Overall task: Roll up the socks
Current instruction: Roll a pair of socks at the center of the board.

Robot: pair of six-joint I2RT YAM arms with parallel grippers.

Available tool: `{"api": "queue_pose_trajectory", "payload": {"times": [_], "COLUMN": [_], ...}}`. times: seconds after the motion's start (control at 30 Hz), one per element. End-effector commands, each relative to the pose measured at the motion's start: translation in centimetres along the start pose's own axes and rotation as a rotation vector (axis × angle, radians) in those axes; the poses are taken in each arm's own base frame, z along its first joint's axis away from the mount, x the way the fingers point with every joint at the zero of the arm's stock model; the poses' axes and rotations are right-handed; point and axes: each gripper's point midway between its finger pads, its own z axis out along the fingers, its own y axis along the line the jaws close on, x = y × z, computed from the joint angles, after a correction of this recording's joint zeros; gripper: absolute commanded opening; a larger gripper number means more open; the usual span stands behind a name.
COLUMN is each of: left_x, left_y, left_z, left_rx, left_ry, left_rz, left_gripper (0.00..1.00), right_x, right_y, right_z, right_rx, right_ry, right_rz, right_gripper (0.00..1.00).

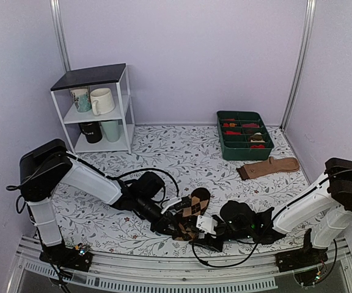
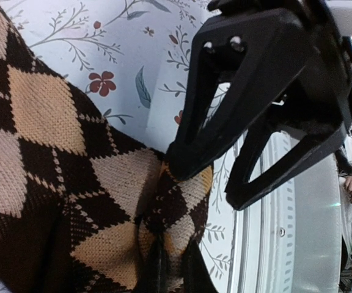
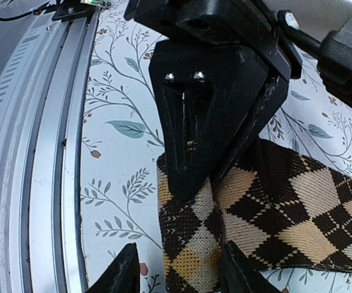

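Note:
The socks (image 1: pixel 195 204) are dark brown with tan-orange argyle diamonds and lie near the table's front edge. In the left wrist view the socks (image 2: pixel 54 159) fill the left half, and my left gripper (image 2: pixel 173 259) is shut on a bunched fold at their near end. My right gripper (image 2: pixel 209 183) hangs just above that end with its jaws apart. In the right wrist view my right gripper (image 3: pixel 179 274) stands open, straddling the end of the socks (image 3: pixel 298 207). One finger is clear of the fabric. The left gripper (image 3: pixel 188 180) pinches the same end from above.
A white shelf (image 1: pixel 96 110) with mugs stands at the back left. A green bin (image 1: pixel 244 134) of small red bundles sits at the back right, with a plain tan sock (image 1: pixel 267 166) lying in front of it. The metal front rail (image 3: pixel 41 152) runs close beside the grippers.

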Motion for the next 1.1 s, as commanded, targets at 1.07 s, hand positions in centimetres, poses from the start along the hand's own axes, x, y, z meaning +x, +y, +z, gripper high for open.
{"api": "queue_pose_trajectory", "payload": {"times": [1.07], "left_x": [-1.7], "left_y": [-4.2], "left_z": [-5.1], "left_rx": [-0.328], "left_ry": [-0.273], "left_rz": [0.596], "left_gripper": [0.34], "right_x": [7.7], "right_y": [1.4], "right_z": [1.1], "right_rx": [-0.279], "right_ry": [0.383], "right_rz": [0.588], "right_gripper": [0.11]}}
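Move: My left hand still pinches the left end of the argyle sock's roll, whose middle is about 2 cm to its right, level with it. From my right hand, open around the other end, the roll's middle is some 3 cm left and 2 cm below. The flat part of the sock centres about 8 cm ahead of my right hand, 2 cm right and 3 cm lower; its dark far end is roughly 13 cm ahead, 4 cm right, equally low. While my left hand keeps its pinch, I sink my right fingers about 1.5 cm and close them on the right end of the roll. Then my left fingers let go and rise some 6 cm, easing left and twisting back, as my right hand keeps its grip and rolls its top forward about 25 degrees, edging forward along the sock. ##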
